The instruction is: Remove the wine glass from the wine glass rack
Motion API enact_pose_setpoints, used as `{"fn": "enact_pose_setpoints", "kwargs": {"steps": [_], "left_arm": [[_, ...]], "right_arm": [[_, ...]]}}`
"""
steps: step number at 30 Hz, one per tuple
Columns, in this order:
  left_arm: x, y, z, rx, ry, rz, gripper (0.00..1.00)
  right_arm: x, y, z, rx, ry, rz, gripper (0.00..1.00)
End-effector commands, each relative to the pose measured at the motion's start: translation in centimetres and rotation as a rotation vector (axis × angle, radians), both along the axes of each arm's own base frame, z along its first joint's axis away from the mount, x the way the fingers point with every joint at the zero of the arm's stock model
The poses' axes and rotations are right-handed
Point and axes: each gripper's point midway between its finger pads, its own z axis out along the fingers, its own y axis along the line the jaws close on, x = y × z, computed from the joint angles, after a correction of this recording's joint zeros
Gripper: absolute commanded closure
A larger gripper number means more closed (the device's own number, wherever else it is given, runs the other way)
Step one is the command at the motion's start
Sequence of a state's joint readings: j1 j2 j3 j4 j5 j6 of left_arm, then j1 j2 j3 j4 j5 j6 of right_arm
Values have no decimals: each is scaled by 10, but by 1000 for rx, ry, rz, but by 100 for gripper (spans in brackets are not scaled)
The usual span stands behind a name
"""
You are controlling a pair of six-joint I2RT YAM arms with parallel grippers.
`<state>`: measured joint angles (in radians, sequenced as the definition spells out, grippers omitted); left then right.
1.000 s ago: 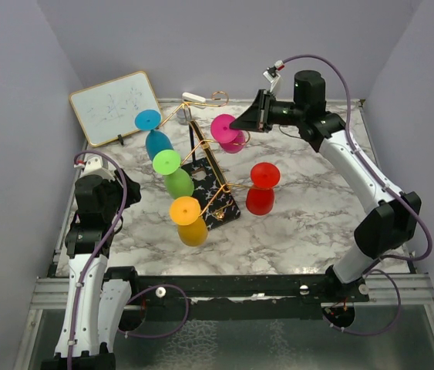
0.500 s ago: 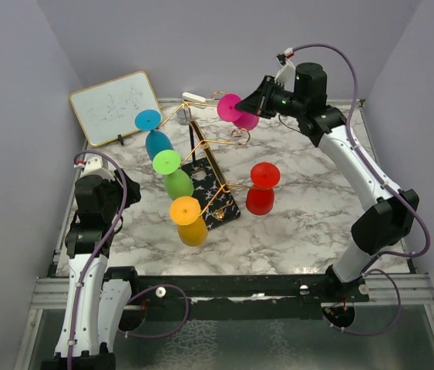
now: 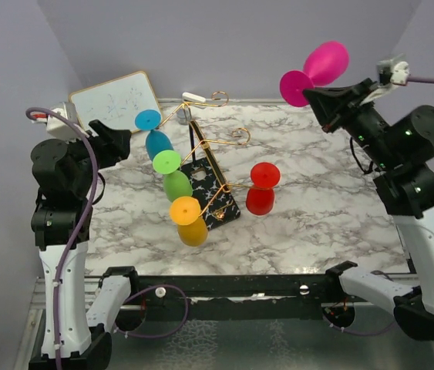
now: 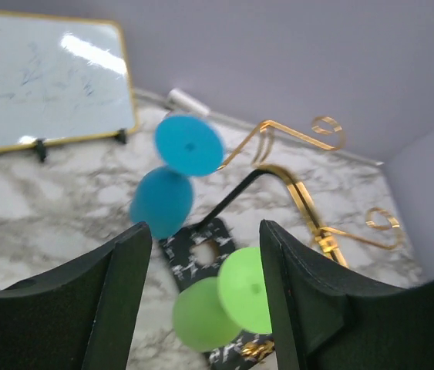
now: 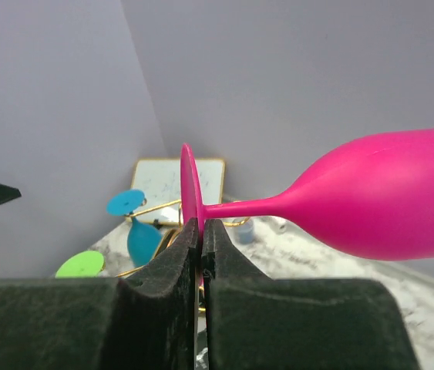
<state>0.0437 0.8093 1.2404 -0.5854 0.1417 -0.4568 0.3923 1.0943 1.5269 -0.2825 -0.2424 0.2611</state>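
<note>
The gold wire wine glass rack (image 3: 215, 140) stands on its black speckled base (image 3: 218, 199) mid-table. A blue glass (image 3: 153, 136), a green one (image 3: 172, 173) and a yellow one (image 3: 189, 219) hang from its left arms. My right gripper (image 3: 313, 93) is shut on the foot of the pink wine glass (image 3: 321, 66), holding it high in the air, to the right of the rack and free of it. In the right wrist view its fingers (image 5: 202, 227) pinch the foot edge-on, with the bowl (image 5: 390, 196) to the right. My left gripper (image 4: 201, 239) is open, raised left of the rack, empty.
A red glass (image 3: 262, 189) hangs from the rack's lower right arm. A framed whiteboard (image 3: 115, 102) leans at the back left. Lilac walls close in the left, back and right sides.
My right arm has pulled the pink glass off the rack's middle right arm and swung it up and to the right. The left arm has risen and turned toward the rack.
</note>
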Motion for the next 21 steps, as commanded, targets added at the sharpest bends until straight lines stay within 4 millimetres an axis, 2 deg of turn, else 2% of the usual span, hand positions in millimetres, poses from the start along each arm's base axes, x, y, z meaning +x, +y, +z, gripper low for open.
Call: {"fn": "enact_pose_setpoints", "kwargs": {"steps": [1, 6, 8, 11, 14, 16, 18, 21], "left_arm": [[-8, -56, 62, -213, -142, -278, 38], [-30, -105, 112, -541, -250, -619, 36], [-41, -114, 125, -569, -260, -704, 36], [-55, -121, 141, -518, -265, -723, 36], [-64, -128, 139, -519, -209, -731, 36], [-74, -133, 140, -535, -200, -764, 36], [-82, -137, 138, -539, -187, -787, 36], [-87, -137, 125, -523, -144, -767, 36]], "right_arm": [[-14, -10, 10, -180, -128, -17, 98], [-40, 11, 4, -267, -173, 168, 98], [-44, 15, 2, -283, -180, 201, 98], [-41, 7, 8, -302, -233, 144, 98], [-29, -3, 21, -333, -295, 57, 98], [-17, -1, 25, -375, -316, 32, 98], [-9, 14, 27, -412, -332, 51, 98], [-2, 48, 30, -422, -348, 145, 98]]}}
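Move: My right fingers still pinch the foot of the pink wine glass, its middle some 6 cm ahead, 3 cm right and 2 cm above that hand; the empty hook is about 13 cm left, 4 cm ahead and 17 cm down. From my left hand the pink wine glass lies roughly 41 cm right, 7 cm ahead and 14 cm up; the blue glass is 9 cm ahead, 5 cm right, 9 cm below, the green glass 3 cm ahead, 8 cm right, 13 cm below. I swing my empty left hand right and up, about 13 cm each, then also back some 7 cm, turning clockwise and rolling its left side down until the open fingers face the pink glass. My right hand keeps its pinch on the foot, drawing back and up about 4 cm, then easing forward and down before a last small rise, rolling its left side down some 20 degrees and tipping up. ##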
